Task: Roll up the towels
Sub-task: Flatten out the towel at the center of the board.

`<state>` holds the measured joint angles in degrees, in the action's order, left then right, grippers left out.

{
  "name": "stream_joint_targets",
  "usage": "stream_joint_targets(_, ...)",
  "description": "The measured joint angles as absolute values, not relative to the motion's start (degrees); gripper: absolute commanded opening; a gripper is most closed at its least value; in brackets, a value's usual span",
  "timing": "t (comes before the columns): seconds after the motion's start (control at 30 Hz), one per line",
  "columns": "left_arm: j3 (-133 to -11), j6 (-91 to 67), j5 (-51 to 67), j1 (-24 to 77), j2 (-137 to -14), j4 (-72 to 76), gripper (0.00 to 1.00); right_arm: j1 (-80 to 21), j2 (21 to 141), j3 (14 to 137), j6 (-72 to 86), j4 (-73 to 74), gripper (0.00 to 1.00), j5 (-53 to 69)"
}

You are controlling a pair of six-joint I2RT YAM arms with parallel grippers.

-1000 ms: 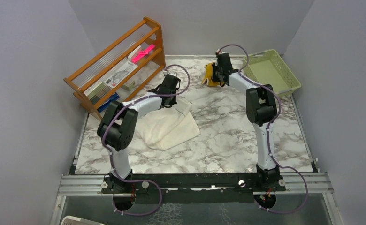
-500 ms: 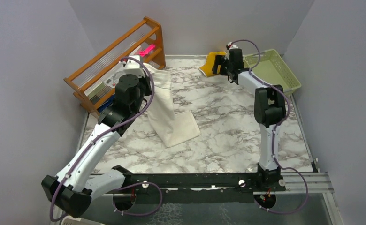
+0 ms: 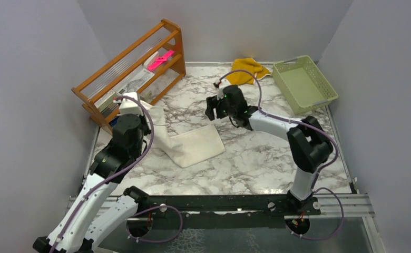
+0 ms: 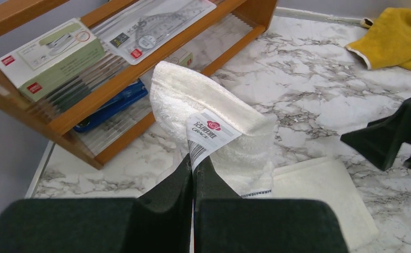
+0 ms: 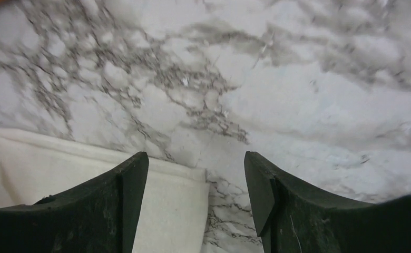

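The cream-white towel lies stretched on the marble table, its left end lifted. My left gripper is shut on that raised end; in the left wrist view the jaws pinch the towel at its paper label. My right gripper is open and empty, hovering just above the towel's far right corner. The mustard-yellow towel lies crumpled at the back of the table, also seen in the left wrist view.
A wooden rack holding packets and a pink item stands at the back left, close to my left gripper. A green basket sits at the back right. Grey walls enclose the table on three sides.
My right gripper let go of the yellow towel, left it at the back and swung forward-left over the white towel's corner. My left gripper pulled the white towel's end up, then down and left.
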<state>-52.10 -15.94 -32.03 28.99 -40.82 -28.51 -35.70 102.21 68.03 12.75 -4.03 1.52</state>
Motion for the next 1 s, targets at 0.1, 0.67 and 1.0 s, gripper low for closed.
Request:
stream_joint_targets(0.1,-51.29,-16.86,-33.47,28.99,-37.26,-31.11,0.00,-38.17,107.87,68.03,13.21,-0.80,0.64,-0.80)
stream_joint_targets(0.67,-50.96,-18.48,-36.01,28.99,-34.59,-37.67,0.00,-42.33,111.85,68.29,13.45,5.85,0.01,-7.66)
stream_joint_targets(1.0,-56.55,-16.10,-45.74,28.95,-43.86,-37.91,0.00,-34.09,98.87,73.30,11.92,12.05,0.01,-12.93)
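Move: On the board lies the white towel's free far-right corner, roughly 5 cm back of the open right gripper, neither left nor right of it, and 11 cm below. The yellow towel is bunched 18 cm ahead and 13 cm to its right; the green basket sits 12 cm ahead and 34 cm right. From the left gripper, which already holds the towel's labelled end high, that corner is about 9 cm ahead, 22 cm right and 27 cm down. Sinking some 10 cm and easing back about 5 cm while tipping and rolling, the right hand comes down on the free corner and pinches it shut between its fingertips, then hauls it up about 12 cm, forward and to the right, away from the left gripper. The left hand keeps its hold, drawing back and left a few centimetres, then forward slightly as it turns counter-clockwise. ##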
